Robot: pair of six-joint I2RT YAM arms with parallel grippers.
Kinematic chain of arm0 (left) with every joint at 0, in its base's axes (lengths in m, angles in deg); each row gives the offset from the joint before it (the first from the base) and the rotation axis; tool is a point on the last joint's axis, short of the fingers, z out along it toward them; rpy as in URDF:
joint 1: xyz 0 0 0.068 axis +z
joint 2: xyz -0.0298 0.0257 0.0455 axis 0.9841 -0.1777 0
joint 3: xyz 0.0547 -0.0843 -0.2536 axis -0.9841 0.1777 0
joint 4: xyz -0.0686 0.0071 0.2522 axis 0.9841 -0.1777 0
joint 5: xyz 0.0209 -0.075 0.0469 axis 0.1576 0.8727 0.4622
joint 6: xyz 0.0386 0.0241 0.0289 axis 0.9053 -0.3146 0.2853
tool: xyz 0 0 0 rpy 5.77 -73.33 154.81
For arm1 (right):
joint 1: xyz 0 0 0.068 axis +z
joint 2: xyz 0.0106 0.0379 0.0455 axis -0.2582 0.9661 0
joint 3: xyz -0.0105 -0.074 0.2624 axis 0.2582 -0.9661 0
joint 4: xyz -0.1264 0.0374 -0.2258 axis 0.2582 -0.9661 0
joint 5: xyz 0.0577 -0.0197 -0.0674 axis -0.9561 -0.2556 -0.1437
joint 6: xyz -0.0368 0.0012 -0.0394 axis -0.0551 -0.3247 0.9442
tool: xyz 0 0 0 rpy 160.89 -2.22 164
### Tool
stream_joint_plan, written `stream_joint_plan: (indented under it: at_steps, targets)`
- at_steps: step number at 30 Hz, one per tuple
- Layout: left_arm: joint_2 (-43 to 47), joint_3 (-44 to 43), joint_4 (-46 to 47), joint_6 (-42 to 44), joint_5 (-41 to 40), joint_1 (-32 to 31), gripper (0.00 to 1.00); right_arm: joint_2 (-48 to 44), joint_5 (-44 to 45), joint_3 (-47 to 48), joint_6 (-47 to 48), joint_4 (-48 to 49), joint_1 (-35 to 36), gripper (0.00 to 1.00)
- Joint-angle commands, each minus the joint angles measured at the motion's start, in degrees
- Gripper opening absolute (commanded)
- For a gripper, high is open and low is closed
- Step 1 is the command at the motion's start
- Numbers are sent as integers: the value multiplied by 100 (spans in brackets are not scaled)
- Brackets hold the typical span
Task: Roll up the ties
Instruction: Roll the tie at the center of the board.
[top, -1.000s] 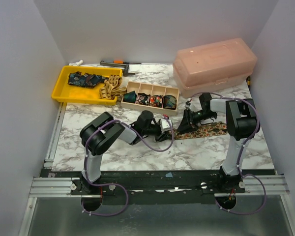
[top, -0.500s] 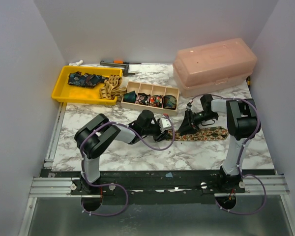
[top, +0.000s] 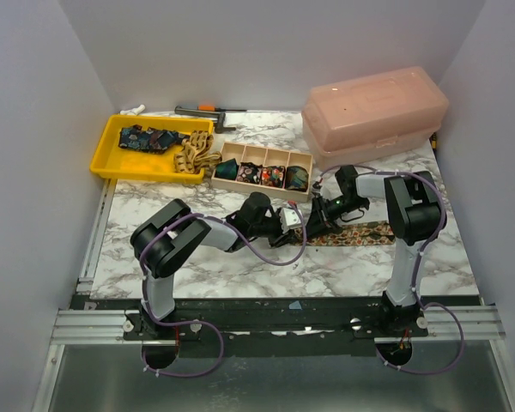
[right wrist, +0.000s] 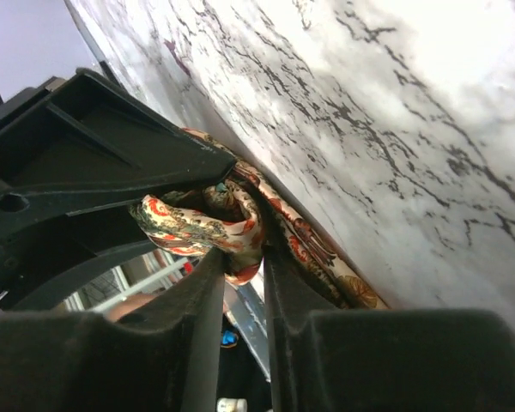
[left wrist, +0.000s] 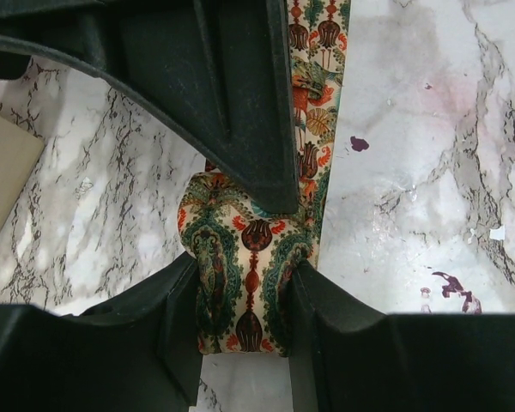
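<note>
One tie with a cream, green and red paisley pattern lies on the marble table, its flat length [top: 360, 233] running right. Its left end is wound into a coil [left wrist: 240, 257]. My left gripper [left wrist: 245, 300] is shut on that coil from both sides, and in the top view it [top: 292, 220] sits just left of the coil. My right gripper [right wrist: 243, 268] is shut on the coil's cloth [right wrist: 197, 219] from the opposite side, and it [top: 314, 221] stands almost against the left one. The unrolled strip [right wrist: 322, 249] trails off along the table.
A wooden divider box [top: 220, 182] behind the grippers holds several rolled ties. The yellow tray [top: 112, 163] at back left holds a dark blue tie [top: 150, 137] and a tan one [top: 196, 154]. A pink lidded box [top: 373, 112] stands at back right, tools [top: 202, 110] by the wall.
My right gripper has moved left along the tie to the coil and narrowed its fingers onto the cloth. The left gripper has kept its hold, with its elbow shifted left.
</note>
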Motion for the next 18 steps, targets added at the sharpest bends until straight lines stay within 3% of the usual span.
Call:
stream_joint_plan:
  at_steps: [1,3,8,13,18]
  targets:
    - [-240,102,-915,184,-323,-68,34,169,12,168,4,100,13,12]
    - [-173,140,-845,129,-201,-59,47,229,439,149,73,22,40,1]
    - [358,601,54,-177,431,264,66,413,1658,103,76,-22,30,0]
    - [636,792,432,36,908,491,73,608,2158,187,99,-109,29,0]
    - [207,474,503,319,1193,491,76,774,2455,357,242,-342,42,0]
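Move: The tie's roll is already in my left fingers, its middle about 1 cm to the right of that hand and level with it. From my right hand, the roll lies some 2 cm to the left at the same height. The unrolled strip runs away rightward, its middle roughly 11 cm right of my right hand and 2 cm lower. The wooden box stands about 15 cm ahead of the right hand and 11 cm to its left. I shut my right fingers on the tie at the roll's right edge, where the flat strip leaves it, then press about 1.5 cm down towards the board and keep the pinch. Once they are shut, I open my left fingers wide, let go of the roll and slide that hand about 4 cm left, clear of it, staying low. ##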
